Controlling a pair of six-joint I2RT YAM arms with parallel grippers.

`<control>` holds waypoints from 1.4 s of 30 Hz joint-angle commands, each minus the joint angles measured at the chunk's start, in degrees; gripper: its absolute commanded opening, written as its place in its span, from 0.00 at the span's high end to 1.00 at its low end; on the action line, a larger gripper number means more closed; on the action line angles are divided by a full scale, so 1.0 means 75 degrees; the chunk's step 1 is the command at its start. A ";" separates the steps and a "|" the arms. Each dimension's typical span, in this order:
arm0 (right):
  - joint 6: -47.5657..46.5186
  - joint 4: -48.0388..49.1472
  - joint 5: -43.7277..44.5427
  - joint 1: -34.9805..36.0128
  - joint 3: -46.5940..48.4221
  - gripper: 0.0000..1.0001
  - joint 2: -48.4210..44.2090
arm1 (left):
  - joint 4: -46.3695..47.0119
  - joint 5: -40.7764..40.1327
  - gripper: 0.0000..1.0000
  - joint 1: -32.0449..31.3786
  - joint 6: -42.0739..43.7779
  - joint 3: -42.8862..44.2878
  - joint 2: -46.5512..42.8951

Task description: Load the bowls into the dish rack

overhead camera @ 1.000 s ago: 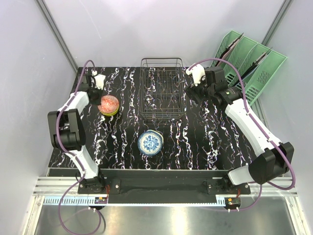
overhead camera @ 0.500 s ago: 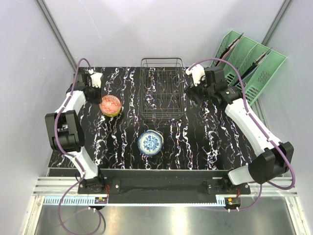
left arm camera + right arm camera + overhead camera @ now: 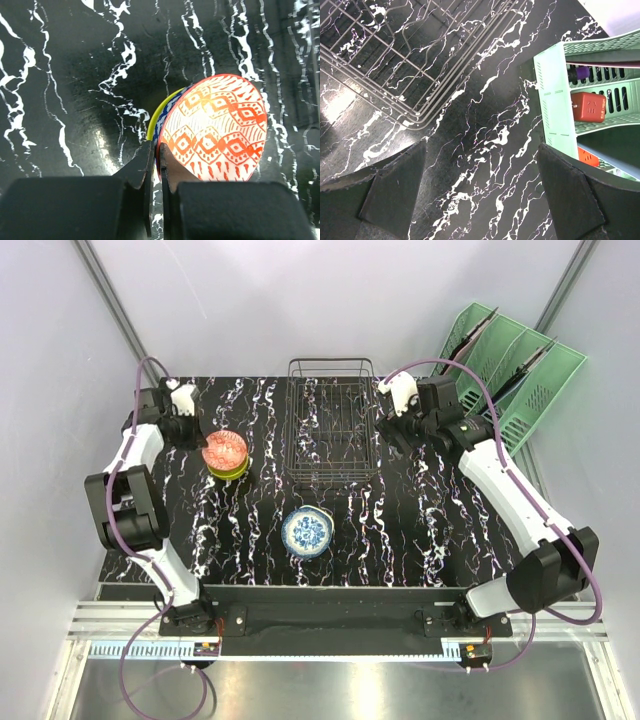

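A white bowl with a red-orange pattern (image 3: 224, 450) tops a stack over a lime-green one (image 3: 159, 109), left of the dish rack (image 3: 332, 430). My left gripper (image 3: 198, 438) is at the stack's left edge, and in the left wrist view it (image 3: 156, 150) is shut on the rim of the red-patterned bowl (image 3: 215, 127). A blue floral bowl (image 3: 306, 531) sits alone in front of the rack. My right gripper (image 3: 394, 432) hangs open just right of the rack, with only bare table between its fingers (image 3: 395, 195). The wire rack (image 3: 395, 60) holds nothing.
A mint-green slotted organiser (image 3: 505, 370) stands at the back right, close beside my right gripper; its wall (image 3: 554, 100) shows in the right wrist view with red objects in its slots. Pale walls enclose the black marbled table (image 3: 420, 530).
The left wrist has swung left and back while its jaws narrowed onto the top bowl's rim. The bowl stack has barely shifted. The right arm has not moved.
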 commanded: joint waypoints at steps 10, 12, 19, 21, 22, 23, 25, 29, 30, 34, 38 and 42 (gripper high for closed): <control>0.0835 -0.0188 -0.2091 0.0076 0.1144 0.00 0.0317 | 0.0020 0.3503 1.00 0.0006 -0.1036 0.0794 -0.0793; 0.1198 -0.0176 -0.2955 0.0088 0.1425 0.00 0.0387 | 0.0032 0.3772 1.00 -0.0123 -0.1119 0.0923 -0.0886; 0.3026 -0.0048 -0.5794 0.0076 0.2725 0.00 0.1393 | 0.0032 0.4488 1.00 -0.0943 -0.1506 0.1392 -0.1133; 0.3775 0.0128 -0.6740 0.0076 0.2856 0.00 0.1652 | 0.0043 0.4605 1.00 -0.1305 -0.1506 0.1568 -0.1180; 0.4300 0.0407 -0.7036 0.0076 0.2891 0.00 0.1932 | 0.0043 0.4618 1.00 -0.1435 -0.1518 0.1649 -0.1180; 0.4560 0.0595 -0.7306 0.0076 0.2891 0.00 0.2062 | 0.0043 0.4745 1.00 -0.1540 -0.1506 0.1801 -0.1145; 0.5052 0.1016 -0.7776 0.0088 0.2926 0.00 0.2402 | 0.0055 0.4839 1.00 -0.1833 -0.1553 0.2001 -0.1087; 0.5511 0.1405 -0.7976 0.0064 0.3172 0.00 0.2883 | 0.0172 0.5052 1.00 -0.2302 -0.1799 0.2540 -0.0736; 0.5593 0.1545 -0.8070 0.0064 0.3207 0.00 0.3011 | 0.0288 0.5028 1.00 -0.2454 -0.1869 0.2576 -0.0688; 0.6086 0.2050 -0.8316 0.0064 0.3184 0.00 0.3141 | 0.0746 0.5039 1.00 -0.2736 -0.2314 0.2670 -0.0372; 0.6226 0.2249 -0.8585 0.0041 0.3184 0.00 0.3200 | 0.1004 0.4993 1.00 -0.2924 -0.2537 0.2764 -0.0184; 0.6578 0.2694 -0.8879 -0.0053 0.3021 0.00 0.3165 | 0.1063 0.4875 1.00 -0.3030 -0.2514 0.2729 -0.0160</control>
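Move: My left hand already holds the red bowl by its rim, lifted clear; its middle sits about 5 cm to the right, 1 cm back and 1 cm lower. From that hand the dish rack lies some 34 cm right, 8 cm ahead, 7 cm down; the yellow bowl 7 cm right, level fore and aft, 8 cm down; the blue-and-white bowl 28 cm right, 15 cm back, 8 cm down. From my open right hand the red bowl is roughly 43 cm left, 5 cm ahead, 14 cm below; the rack 14 cm left, 14 cm ahead, 21 cm below. I swing the red bowl up and across with my left hand, about 25 cm right and nearly 20 cm up, towards the rack's near side, turning the fingers to point right while they keep their pinch on the rim. My right hand comes some 18 cm left to meet the bowl, arching up, dipping, then rising slightly, and rolls and turns until its wide-open fingers point left at the bowl without closing. ##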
